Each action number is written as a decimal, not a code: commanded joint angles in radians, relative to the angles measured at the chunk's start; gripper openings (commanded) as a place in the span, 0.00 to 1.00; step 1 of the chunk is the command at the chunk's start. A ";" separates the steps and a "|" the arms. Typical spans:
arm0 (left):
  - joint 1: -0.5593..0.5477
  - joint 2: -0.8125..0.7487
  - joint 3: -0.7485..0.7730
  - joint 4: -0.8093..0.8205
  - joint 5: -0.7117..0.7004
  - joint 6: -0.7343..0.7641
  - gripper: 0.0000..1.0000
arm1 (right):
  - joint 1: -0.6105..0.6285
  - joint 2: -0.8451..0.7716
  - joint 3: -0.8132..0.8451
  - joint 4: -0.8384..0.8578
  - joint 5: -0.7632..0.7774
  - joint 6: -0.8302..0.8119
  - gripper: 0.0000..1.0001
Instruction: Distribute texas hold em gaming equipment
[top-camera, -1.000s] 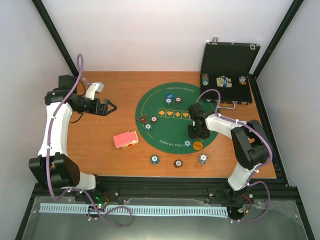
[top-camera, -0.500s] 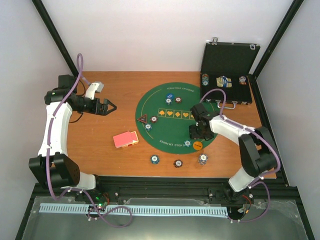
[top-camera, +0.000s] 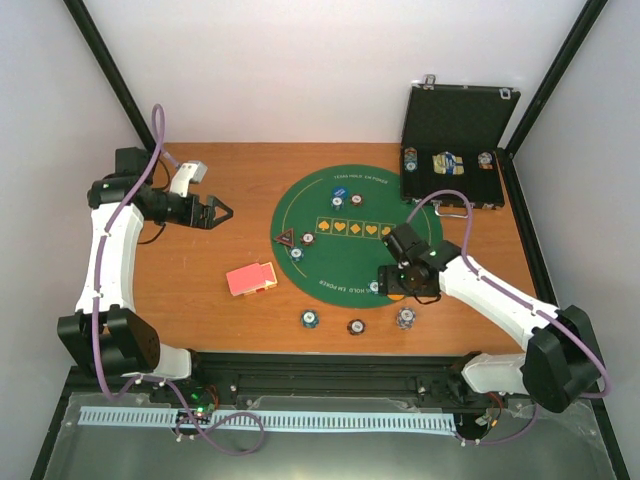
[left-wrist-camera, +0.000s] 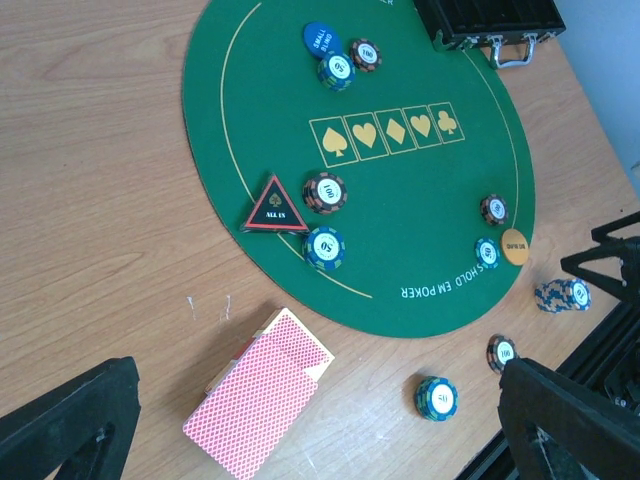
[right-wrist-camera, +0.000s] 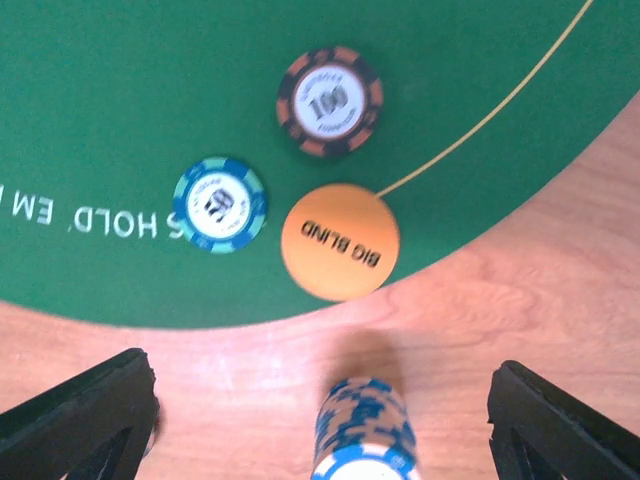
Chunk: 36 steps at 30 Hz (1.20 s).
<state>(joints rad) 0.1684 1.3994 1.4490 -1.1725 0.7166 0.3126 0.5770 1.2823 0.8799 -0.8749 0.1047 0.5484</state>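
Note:
A round green felt mat (top-camera: 345, 262) holds a blue disc (top-camera: 339, 194), a dark red-edged triangle (top-camera: 286, 238) and several chips. A red-backed card deck (top-camera: 251, 279) lies on the wood to the mat's left. Three chip piles (top-camera: 310, 319) lie on the wood below the mat. My right gripper (top-camera: 402, 283) hangs open over the mat's near right edge. In the right wrist view (right-wrist-camera: 320, 420) a blue-and-tan chip stack (right-wrist-camera: 365, 430) stands between its fingers, touching neither, just below the orange disc (right-wrist-camera: 340, 241). My left gripper (top-camera: 222, 212) is open and empty, high at the left.
The black hinged case (top-camera: 455, 150) stands open at the back right with chips and cards inside. In the left wrist view the deck (left-wrist-camera: 260, 392) lies below the triangle (left-wrist-camera: 275, 205). The table's front edge and black rail run close in front of the loose chips.
My right arm has swung its elbow out to the right, and its gripper has moved nearer, from the mat's right part to its near edge. The left arm has barely moved.

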 joint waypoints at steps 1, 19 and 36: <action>0.004 0.002 0.044 -0.013 0.029 0.006 1.00 | 0.049 -0.021 -0.026 -0.056 -0.020 0.123 0.90; 0.004 0.005 0.049 -0.019 0.029 0.019 1.00 | 0.050 -0.110 -0.217 0.002 -0.068 0.251 0.71; 0.004 0.010 0.042 -0.014 0.030 0.014 1.00 | 0.050 -0.114 -0.226 0.014 -0.073 0.236 0.50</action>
<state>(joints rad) 0.1684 1.4040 1.4509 -1.1759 0.7292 0.3180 0.6228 1.1816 0.6651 -0.8608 0.0254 0.7761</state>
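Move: The tall blue-and-white chip stack stands about 6 cm back and 1 cm right of the right hand, its middle some 6 cm lower. On the mat 8 cm below lie the BIG BLIND disc, about 2 cm ahead, level sideways, and the single blue 50 chip, some 3 cm ahead and 5 cm left. The short dark 100 stack sits 9 cm back, 12 cm left and 7 cm down. From the left hand, the tall stack is roughly 15 cm back, 50 cm right and 23 cm down. Draw the open right gripper back about 6 cm and sink it 4 to 5 cm, off the mat and down onto the tall blue-and-white chip stack. On the way turn it some 10 degrees clockwise and bring the fingers closer to vertical. Narrow the fingers to roughly half open, pausing over the stack with one finger either side of its top. ##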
